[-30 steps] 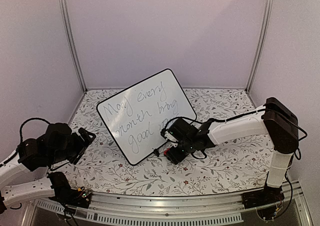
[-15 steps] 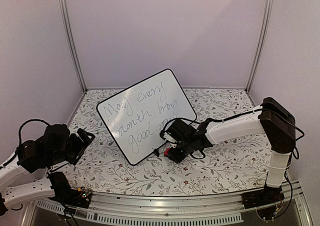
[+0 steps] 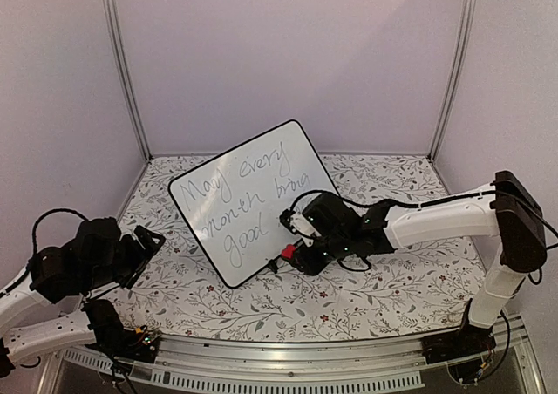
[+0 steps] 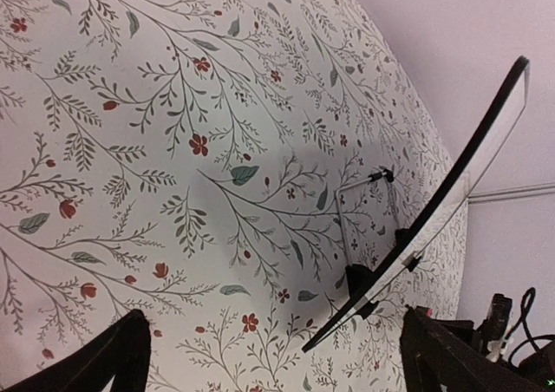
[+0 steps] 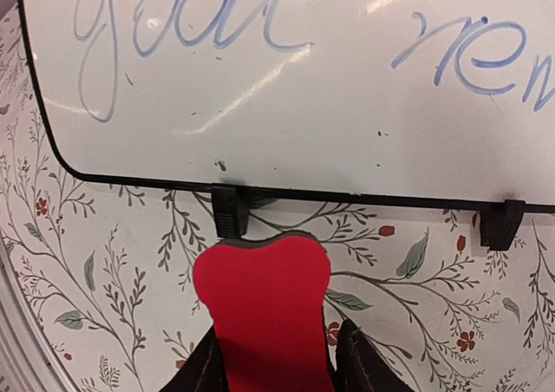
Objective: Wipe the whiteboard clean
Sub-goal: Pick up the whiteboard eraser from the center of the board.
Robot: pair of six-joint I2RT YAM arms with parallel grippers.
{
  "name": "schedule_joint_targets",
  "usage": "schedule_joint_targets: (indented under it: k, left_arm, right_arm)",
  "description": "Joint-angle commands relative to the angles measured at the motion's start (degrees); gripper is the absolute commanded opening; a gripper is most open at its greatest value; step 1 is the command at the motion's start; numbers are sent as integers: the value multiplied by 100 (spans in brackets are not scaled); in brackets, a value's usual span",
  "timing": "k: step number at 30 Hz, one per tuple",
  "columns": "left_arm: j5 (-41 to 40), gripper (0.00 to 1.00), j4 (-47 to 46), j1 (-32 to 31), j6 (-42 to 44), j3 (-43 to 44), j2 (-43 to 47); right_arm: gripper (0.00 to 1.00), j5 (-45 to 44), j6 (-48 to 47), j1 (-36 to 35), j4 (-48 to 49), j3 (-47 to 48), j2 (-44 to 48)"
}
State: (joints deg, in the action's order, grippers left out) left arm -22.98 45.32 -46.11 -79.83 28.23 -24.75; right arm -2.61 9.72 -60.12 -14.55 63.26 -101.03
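Note:
The whiteboard (image 3: 253,198) stands tilted on small black feet at the middle of the table, with blue handwriting across it. In the right wrist view its lower edge (image 5: 303,80) fills the top, with one foot (image 5: 229,210) just beyond the eraser. My right gripper (image 3: 296,253) is at the board's lower right edge, shut on a red eraser (image 5: 264,310) that sticks out forward between its fingers (image 5: 360,357). My left gripper (image 3: 144,241) hangs open at the left, apart from the board, and sees the board edge-on (image 4: 451,201).
A floral cloth (image 3: 392,281) covers the table. Lilac walls and metal posts (image 3: 122,63) close in the back and sides. A metal rail (image 3: 288,359) runs along the near edge. A thin wire stand (image 4: 364,184) props the board from behind.
The right gripper has closed on the red eraser and risen slightly against the board's lower right part, covering the last word. Its elbow swung out to the right. The left arm barely moved.

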Motion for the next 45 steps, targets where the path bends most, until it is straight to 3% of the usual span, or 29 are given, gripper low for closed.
schedule_joint_targets:
  k: [1, 11, 16, 25, 34, 45]
  left_arm:
    - [-33, 100, 56, -4, 307, 123, 2]
    - [124, 100, 5, -10, 561, 155, -52]
    - [186, 100, 8, -4, 498, 48, 90]
    - [199, 100, 28, -6, 493, 33, 87]
    - [206, 100, 21, -4, 495, 26, 94]
    - [264, 100, 3, -6, 451, -46, 124]
  right_arm:
    - [39, 454, 2, -35, 597, -429, 528]
    - [43, -588, 164, -76, 45, -485, 98]
    - [44, -615, 304, -103, 103, -539, -230]
    - [59, -625, 304, -149, 49, -475, -300]
    - [71, -570, -548, -88, -311, -155, -294]
    - [71, 162, -1474, 396, -527, -9, -194]
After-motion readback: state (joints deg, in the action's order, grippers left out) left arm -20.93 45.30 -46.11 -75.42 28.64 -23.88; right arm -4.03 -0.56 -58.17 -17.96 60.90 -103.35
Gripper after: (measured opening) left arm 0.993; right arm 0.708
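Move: Between the right hand's fingers the red eraser is already held clear of the table; its landing spot lies about 1 cm ahead, 1 cm right and 6 cm below. The board's near foot is 2 cm ahead and 5 cm left, its far foot some 11 cm ahead and 3 cm right, both about 5 cm lower; the whiteboard's middle is roughly 12 cm ahead, 10 cm left and level. From the left hand the eraser is some 30 cm right, 3 cm ahead, 8 cm lower. Rising another 2 cm with the eraser still pinched, the right hand then lowers it about 6 cm to the table while shifting 2 to 3 cm right, away from the board's near foot. There the fingers open and let go; staying low around the eraser, the hand turns about 10 degrees counter-clockwise and edges right. ##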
